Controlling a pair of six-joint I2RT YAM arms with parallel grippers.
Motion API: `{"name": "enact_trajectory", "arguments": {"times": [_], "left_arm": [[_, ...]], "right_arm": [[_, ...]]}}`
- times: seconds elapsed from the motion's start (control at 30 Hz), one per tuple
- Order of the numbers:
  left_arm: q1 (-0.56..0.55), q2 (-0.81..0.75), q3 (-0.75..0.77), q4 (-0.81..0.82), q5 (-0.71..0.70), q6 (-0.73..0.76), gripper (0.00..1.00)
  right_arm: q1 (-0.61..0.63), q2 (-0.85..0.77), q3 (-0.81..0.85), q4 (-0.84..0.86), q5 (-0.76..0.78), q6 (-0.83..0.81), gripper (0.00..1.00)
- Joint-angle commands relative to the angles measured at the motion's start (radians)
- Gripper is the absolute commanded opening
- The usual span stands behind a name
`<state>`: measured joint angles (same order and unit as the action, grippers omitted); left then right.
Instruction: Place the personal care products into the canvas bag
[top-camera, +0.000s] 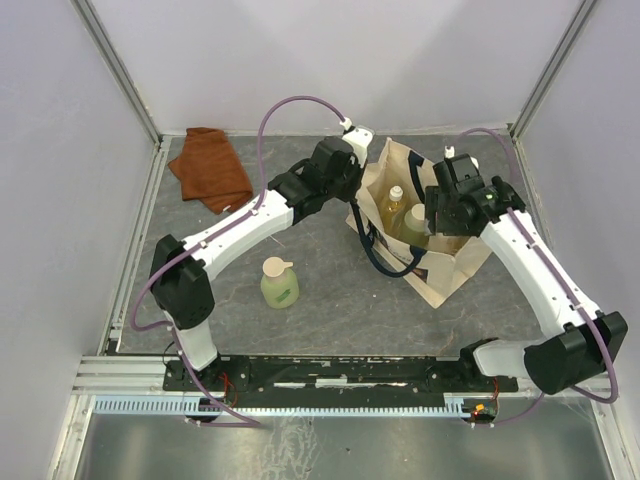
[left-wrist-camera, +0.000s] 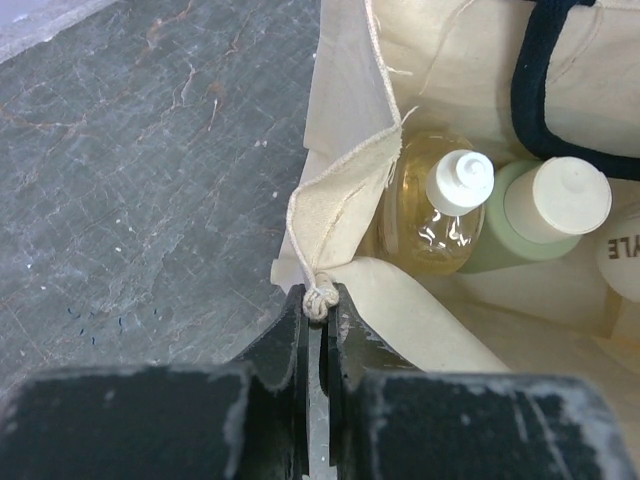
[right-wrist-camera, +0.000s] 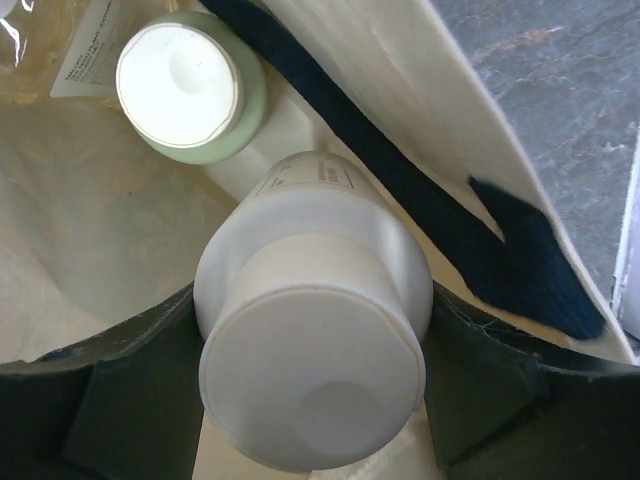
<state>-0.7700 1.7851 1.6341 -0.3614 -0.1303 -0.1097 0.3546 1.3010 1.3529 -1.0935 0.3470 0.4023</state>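
Note:
The cream canvas bag stands open at the right middle of the table. My left gripper is shut on a bunched bit of its rim. Inside stand the amber bottle and a pale green cream-capped bottle. Within the bag's mouth, my right gripper is shut on the cream-white round-capped bottle, with a finger on each side of its body. Another pale green bottle with a cream spout cap stands on the table left of the bag.
A rust-brown folded cloth lies at the far left corner. The bag's navy handles hang over its near side and inside. Grey walls close in the table on three sides, and a metal rail runs along the near edge.

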Motion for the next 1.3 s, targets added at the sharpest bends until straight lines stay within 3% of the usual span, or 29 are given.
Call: {"name": "enact_trajectory", "arguments": {"times": [0.0,1.0,1.13,1.2,1.27], "left_arm": [[0.005,-0.072,-0.009,0.002,-0.038,0.047,0.03],[0.006,-0.063,-0.002,0.015,-0.011,0.041,0.03],[0.006,-0.059,-0.003,0.015,-0.010,0.041,0.03],[0.007,-0.057,-0.005,0.015,-0.011,0.042,0.03],[0.007,-0.057,-0.004,0.013,-0.009,0.042,0.03]], "right_arm": [[0.000,-0.006,-0.027,0.169,-0.025,-0.003,0.00],[-0.002,0.152,-0.268,0.362,-0.067,0.046,0.01],[-0.003,0.157,-0.273,0.345,-0.068,0.049,0.16],[-0.001,0.145,-0.271,0.335,-0.064,0.043,0.33],[-0.001,0.130,-0.258,0.316,-0.056,0.035,0.57]]}}
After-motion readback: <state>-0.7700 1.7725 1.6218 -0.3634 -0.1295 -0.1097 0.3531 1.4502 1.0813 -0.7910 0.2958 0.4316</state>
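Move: The right hand, already inside the bag's mouth with the white bottle, is bound for the free spot on the bag floor, roughly 17 cm below it, 2 cm ahead and 2 cm left. The green white-capped bottle stands about 4 cm ahead, 7 cm left and 12 cm below this hand; the clear oil bottle about 7 cm ahead, 11 cm left, equally low. From the left hand, that spot lies about 14 cm right, 6 cm back and 19 cm down. Still gripping the white bottle around its body, the right hand lowers it about 11 cm almost straight down into the bag, close beside the green bottle. It drifts a little forward and left, tips down some 5 degrees, then stops with the fingers unopened. The left fingers keep the bag's rim pinched and stay in place, holding the mouth open. ##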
